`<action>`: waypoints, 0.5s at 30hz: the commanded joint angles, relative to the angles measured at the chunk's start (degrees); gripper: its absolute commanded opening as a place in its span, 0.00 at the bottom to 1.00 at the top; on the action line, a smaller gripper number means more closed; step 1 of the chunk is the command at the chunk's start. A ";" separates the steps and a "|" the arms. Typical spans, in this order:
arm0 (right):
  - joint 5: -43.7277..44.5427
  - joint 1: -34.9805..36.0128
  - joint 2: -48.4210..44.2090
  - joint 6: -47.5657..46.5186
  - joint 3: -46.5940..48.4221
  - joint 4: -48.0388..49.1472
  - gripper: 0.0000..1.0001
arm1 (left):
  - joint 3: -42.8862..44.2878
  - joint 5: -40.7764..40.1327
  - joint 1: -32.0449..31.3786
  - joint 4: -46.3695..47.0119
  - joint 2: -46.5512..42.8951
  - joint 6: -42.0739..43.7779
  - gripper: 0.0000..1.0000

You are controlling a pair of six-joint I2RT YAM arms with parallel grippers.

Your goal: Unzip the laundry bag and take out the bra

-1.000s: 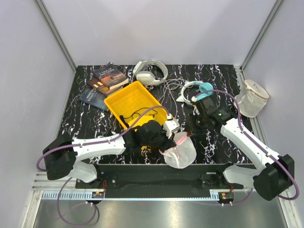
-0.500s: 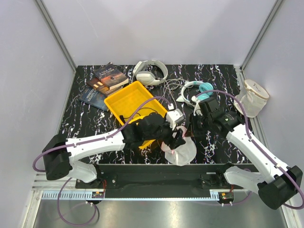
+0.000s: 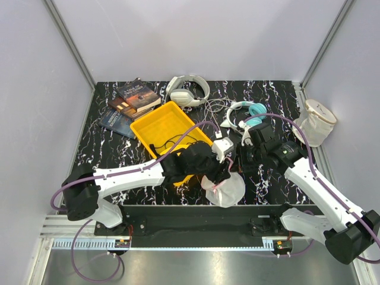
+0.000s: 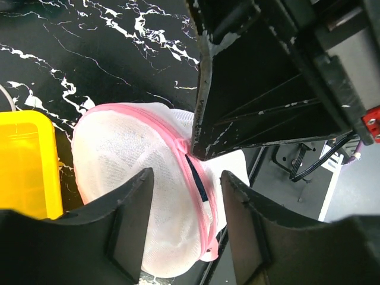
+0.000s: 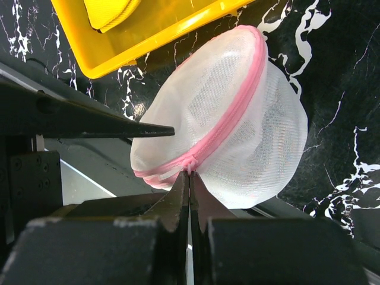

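The white mesh laundry bag (image 3: 228,190) with its pink zipper is held up above the table's front edge, between the arms. My right gripper (image 5: 190,173) is shut on the small zipper pull at the bag's near rim; it also shows in the top view (image 3: 236,170). In the left wrist view the zipper is parted a little and a dark navy strip of the bra (image 4: 198,176) shows in the gap. My left gripper (image 4: 187,178) is open, its two fingers hanging apart just above the bag (image 4: 130,172) and holding nothing; in the top view it (image 3: 224,174) is over the bag's left side.
A yellow tray (image 3: 163,122) stands just left of the bag, with a yellow bra (image 5: 110,12) in it. Books (image 3: 132,101), white headphones (image 3: 187,89), teal headphones (image 3: 249,111) and a cream mesh bag (image 3: 314,123) lie at the back and right.
My left arm has risen a little, keeping its gripper over the bag. My right gripper has come in a little toward the bag's top.
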 commanded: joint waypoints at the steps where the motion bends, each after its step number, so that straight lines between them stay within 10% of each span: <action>1: 0.43 0.55 -0.46 0.12 2.58 1.06 0.00 | -0.26 -1.06 -0.02 2.62 -0.67 -0.51 0.45; 15: 4.29 0.55 0.41 2.23 2.49 0.45 0.00 | -0.88 0.70 -0.02 3.77 0.21 -0.77 0.00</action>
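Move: The laundry bag's pink zip rim lies right at the left gripper's half-open fingertips, between them and about 1 cm lower; the right gripper still pinches its knotted end, with that stretch of rim about 2 cm to the right hand's left. The white mesh body of the bag hangs some 6 cm below the left hand and 6 cm back. The yellow bin is about 20 cm left and 11 ahead, the teal headphones roughly 11 right and 19 ahead, both some 14 cm down. Keep the left gripper in place beside the right fingertips, letting it sink barely half a centimetre, and close its fingers from half open to almost shut so they pinch the pink zip rim just beside the knot. Hold the right gripper still and shut on the knotted zip end, so the bag stays hung up between the two. ##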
